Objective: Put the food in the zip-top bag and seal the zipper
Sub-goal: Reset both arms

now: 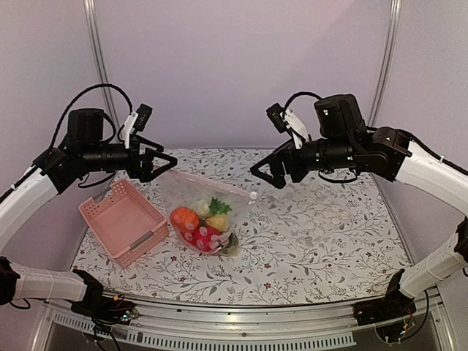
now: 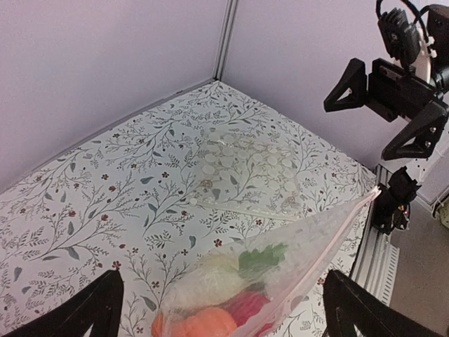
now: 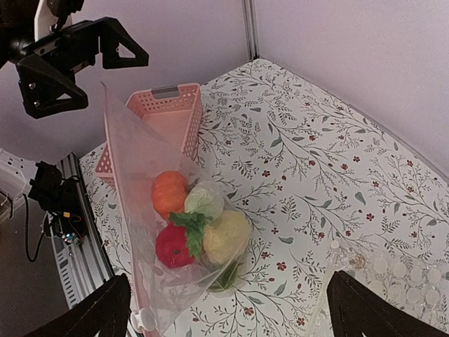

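Note:
The zip-top bag (image 1: pixel 191 191) sits mid-table, clear and dotted, holding the food (image 1: pixel 201 223): orange, red, yellow, pale and green toys (image 3: pixel 196 225). Its zipper (image 3: pixel 121 210), a pinkish strip, runs along the bag's back edge and crosses the left wrist view (image 2: pixel 333 246). My left gripper (image 1: pixel 162 168) hangs open above the bag's left corner, holding nothing. My right gripper (image 1: pixel 268 178) hangs open to the right of the bag, also with nothing in it. In the left wrist view the bag (image 2: pixel 309 239) and food (image 2: pixel 210 316) lie below my open fingers (image 2: pixel 84 309).
The pink basket (image 1: pixel 121 219) stands left of the bag, close beside it. A flat patch of clear dotted plastic (image 2: pixel 245 172) lies on the flowered table (image 1: pixel 329 234) towards the right gripper; I cannot tell whether it belongs to the bag. Walls close the back and sides.

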{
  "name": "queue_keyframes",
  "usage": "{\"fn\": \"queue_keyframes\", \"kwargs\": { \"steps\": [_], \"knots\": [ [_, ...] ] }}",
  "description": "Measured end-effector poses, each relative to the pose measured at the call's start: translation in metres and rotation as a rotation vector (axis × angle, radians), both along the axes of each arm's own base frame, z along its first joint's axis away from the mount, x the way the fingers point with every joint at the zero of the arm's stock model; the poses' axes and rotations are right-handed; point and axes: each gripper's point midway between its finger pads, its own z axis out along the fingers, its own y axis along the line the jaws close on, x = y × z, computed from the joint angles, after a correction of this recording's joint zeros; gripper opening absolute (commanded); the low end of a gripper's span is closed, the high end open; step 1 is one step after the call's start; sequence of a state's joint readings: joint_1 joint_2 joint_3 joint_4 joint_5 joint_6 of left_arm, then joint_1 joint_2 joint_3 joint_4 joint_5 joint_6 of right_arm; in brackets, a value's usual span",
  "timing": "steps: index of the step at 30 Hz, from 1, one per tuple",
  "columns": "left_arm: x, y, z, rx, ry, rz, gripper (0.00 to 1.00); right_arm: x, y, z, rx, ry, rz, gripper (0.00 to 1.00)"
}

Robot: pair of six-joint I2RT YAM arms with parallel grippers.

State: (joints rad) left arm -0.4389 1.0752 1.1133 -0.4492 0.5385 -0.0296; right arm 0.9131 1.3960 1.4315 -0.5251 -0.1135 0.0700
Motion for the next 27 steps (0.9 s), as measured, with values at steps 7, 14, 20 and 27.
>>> {"fn": "queue_keyframes", "kwargs": {
  "steps": [7, 14, 20, 27],
  "knots": [
    [0.026, 0.025, 0.01, -0.053, 0.035, 0.178, 0.99, 0.021, -0.019, 0.01, 0.05, 0.024, -0.11, 0.99],
    [0.062, 0.083, 0.014, -0.114, 0.058, 0.487, 1.0, 0.064, -0.06, -0.01, 0.059, 0.096, -0.294, 0.99],
    [0.085, 0.142, -0.02, -0.114, 0.093, 0.748, 1.0, 0.101, -0.113, -0.049, 0.028, 0.165, -0.467, 0.99],
    [0.095, 0.222, -0.058, -0.095, 0.099, 1.049, 1.0, 0.133, -0.2, -0.107, -0.023, 0.24, -0.697, 0.99]
  ]
}}
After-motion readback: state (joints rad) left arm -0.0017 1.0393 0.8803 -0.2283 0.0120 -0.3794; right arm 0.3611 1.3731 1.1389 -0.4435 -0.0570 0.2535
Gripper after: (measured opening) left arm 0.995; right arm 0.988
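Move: The filled zip-top bag has its middle about 6 cm ahead, 8 cm right and 23 cm below the left hand; from the right hand it is some 8 cm ahead, 17 cm left and equally low. The empty pink basket is about 10 cm ahead and 19 cm left of the left hand, 30 cm down. A second, flat bag lies roughly 16 cm ahead and 15 cm right of the right hand, 33 cm below. Neither hand grips anything: with fingers already wide open, both draw away from the filled bag and swing outward. The left goes some 22 cm left and 10 forward, over the basket, rising a touch before sinking, and turns about 60 degrees counter-clockwise. The right goes about 20 cm right, 13 forward and, after a slight rise, 11 down over the flat bag, turning clockwise. ##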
